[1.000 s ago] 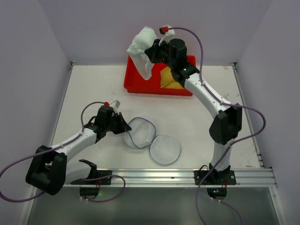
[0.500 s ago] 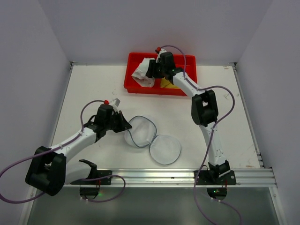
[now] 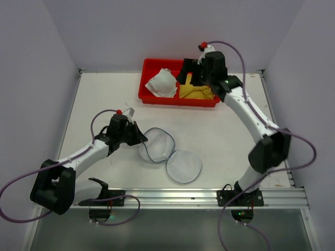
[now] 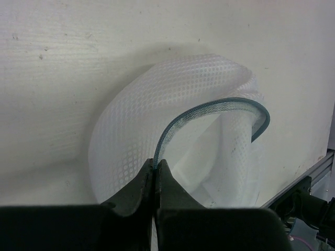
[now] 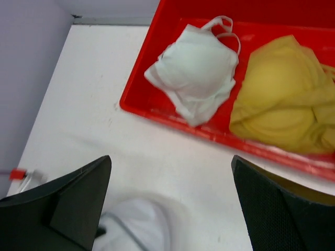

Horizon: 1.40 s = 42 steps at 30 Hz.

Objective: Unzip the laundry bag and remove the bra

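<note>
The white mesh laundry bag (image 3: pixel 170 155) lies open on the table as two clamshell halves with a dark zipper rim; it also shows in the left wrist view (image 4: pixel 157 130) and blurred in the right wrist view (image 5: pixel 133 225). My left gripper (image 3: pixel 140 140) (image 4: pixel 156 164) is shut on the bag's zipper rim at its left half. The white bra (image 3: pixel 162 82) (image 5: pixel 193 70) lies in the left part of the red tray (image 3: pixel 148 97). My right gripper (image 3: pixel 189 78) (image 5: pixel 170 167) is open and empty, raised above the tray's right part.
A yellow garment (image 3: pixel 198 93) (image 5: pixel 285 107) lies in the right part of the red tray (image 5: pixel 157 112) at the back of the table. Purple walls enclose the table on three sides. An aluminium rail (image 3: pixel 183 196) runs along the near edge.
My right gripper let go of the white bra, which now lies in the tray, and the arm rose and swung right. The left gripper kept its hold on the bag rim.
</note>
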### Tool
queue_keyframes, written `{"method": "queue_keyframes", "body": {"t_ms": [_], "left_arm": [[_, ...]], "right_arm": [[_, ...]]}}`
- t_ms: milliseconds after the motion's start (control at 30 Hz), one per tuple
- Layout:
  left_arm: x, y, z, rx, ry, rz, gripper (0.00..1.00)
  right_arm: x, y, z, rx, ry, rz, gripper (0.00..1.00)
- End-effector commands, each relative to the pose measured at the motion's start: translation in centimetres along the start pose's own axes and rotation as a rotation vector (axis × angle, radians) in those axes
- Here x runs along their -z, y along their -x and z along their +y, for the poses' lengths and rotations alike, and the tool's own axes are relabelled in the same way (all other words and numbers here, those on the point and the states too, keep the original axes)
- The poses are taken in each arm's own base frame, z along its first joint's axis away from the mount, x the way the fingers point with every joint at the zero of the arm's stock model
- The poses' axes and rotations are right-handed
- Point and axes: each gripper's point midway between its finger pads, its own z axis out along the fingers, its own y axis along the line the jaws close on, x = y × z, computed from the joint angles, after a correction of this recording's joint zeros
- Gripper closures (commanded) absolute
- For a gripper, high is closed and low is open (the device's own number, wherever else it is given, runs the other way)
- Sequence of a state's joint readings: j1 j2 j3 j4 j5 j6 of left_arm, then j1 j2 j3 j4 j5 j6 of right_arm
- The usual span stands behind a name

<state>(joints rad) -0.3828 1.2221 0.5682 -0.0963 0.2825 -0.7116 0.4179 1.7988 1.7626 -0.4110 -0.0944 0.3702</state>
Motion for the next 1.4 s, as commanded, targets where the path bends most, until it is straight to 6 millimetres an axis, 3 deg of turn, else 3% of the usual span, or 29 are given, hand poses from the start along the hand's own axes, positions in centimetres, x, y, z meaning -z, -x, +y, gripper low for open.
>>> {"method": "queue_keyframes", "body": {"t_ms": [0, 67, 100, 167, 200, 267, 300, 400, 533, 767, 933, 967, 1033, 1067, 1167, 1300, 1367], "left_arm": [[-0.2, 1.6, -1.0, -0.02, -0.015, -0.043, 1.0], [-0.5, 1.5, -0.8, -0.016, -0.011, -0.037, 1.0], [-0.6, 1.6, -0.8, -0.015, -0.012, -0.039, 1.0], [-0.9, 1.7, -0.7, -0.006, -0.002, -0.038, 1.0], [-0.9, 2.0, -0.9, -0.005, -0.003, -0.046, 1.0], [-1.1, 2.4, -0.7, 0.012, 0.011, -0.058, 1.0], [-1.1, 2.7, -0.9, 0.021, 0.007, -0.074, 1.0], [-1.5, 3.8, -1.0, 0.069, 0.009, -0.121, 1.0], [-2.0, 4.4, -1.6, 0.13, -0.02, -0.148, 1.0], [-2.1, 4.6, -1.4, 0.158, -0.012, -0.159, 1.0], [-1.6, 4.6, -1.4, 0.148, -0.005, -0.171, 1.0], [-1.4, 4.7, -1.5, 0.147, -0.008, -0.176, 1.0], [-1.2, 4.5, -1.4, 0.142, -0.007, -0.174, 1.0], [-1.1, 4.6, -1.3, 0.135, -0.003, -0.179, 1.0], [-1.0, 3.9, -0.8, 0.116, 0.013, -0.159, 1.0], [-1.0, 2.9, 0.0, 0.095, 0.029, -0.137, 1.0], [-1.1, 2.4, 0.1, 0.086, 0.026, -0.121, 1.0]], "right_arm": [[6.0, -6.5, -2.1, -0.108, -0.078, 0.112, 0.01], [8.0, -10.5, -2.1, -0.194, -0.059, 0.179, 0.02], [9.8, -14.6, -2.8, -0.217, -0.062, 0.246, 0.02], [11.6, -19.0, -2.7, -0.284, -0.053, 0.337, 0.04], [13.0, -22.6, -3.1, -0.296, -0.06, 0.397, 0.04], [14.7, -26.0, -3.5, -0.338, -0.092, 0.468, 0.04], [15.7, -29.1, -4.0, -0.342, -0.114, 0.533, 0.04], [17.6, -32.4, -4.3, -0.378, -0.139, 0.603, 0.04], [18.6, -34.5, -4.5, -0.39, -0.159, 0.672, 0.04], [16.4, -36.0, -2.3, -0.443, -0.059, 0.738, 0.13], [15.0, -37.2, -2.7, -0.45, -0.09, 0.771, 0.37], [14.9, -37.3, -2.8, -0.456, -0.099, 0.77, 0.48], [14.6, -37.0, -3.3, -0.446, -0.131, 0.751, 0.63], [14.7, -37.0, -3.6, -0.441, -0.148, 0.752, 0.76], [14.7, -36.3, -4.5, -0.411, -0.204, 0.72, 0.95], [14.8, -32.3, -5.8, -0.319, -0.305, 0.606, 1.0], [15.8, -30.6, -6.7, -0.264, -0.359, 0.567, 1.0]]}}
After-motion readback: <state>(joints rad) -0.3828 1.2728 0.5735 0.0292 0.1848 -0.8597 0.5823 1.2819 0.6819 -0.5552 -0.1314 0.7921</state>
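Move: Behind and far below the open right hand lies the laundry bag's round flap, its middle about 31 cm back, 1 cm left and 26 cm down. The bag body is some 20 cm back, 11 cm left and 24 cm below that hand. The white bra is about 10 cm ahead, 8 cm left and the yellow bra 9 cm ahead, 7 cm right, both roughly 23 cm down. From the left hand, the flap lies 11 cm back, 16 cm right, 7 cm down. Swinging back from the red tray, the wide-open right hand travels about 32 cm back and 26 cm down, drifting a little right and tipping some 50 degrees downward. It shuts on the zip edge at the flap's right side, then starts up and forward a couple of centimetres. The left hand keeps its pinch on the body's zip edge, easing 3 cm forward and turning slightly counter-clockwise. ##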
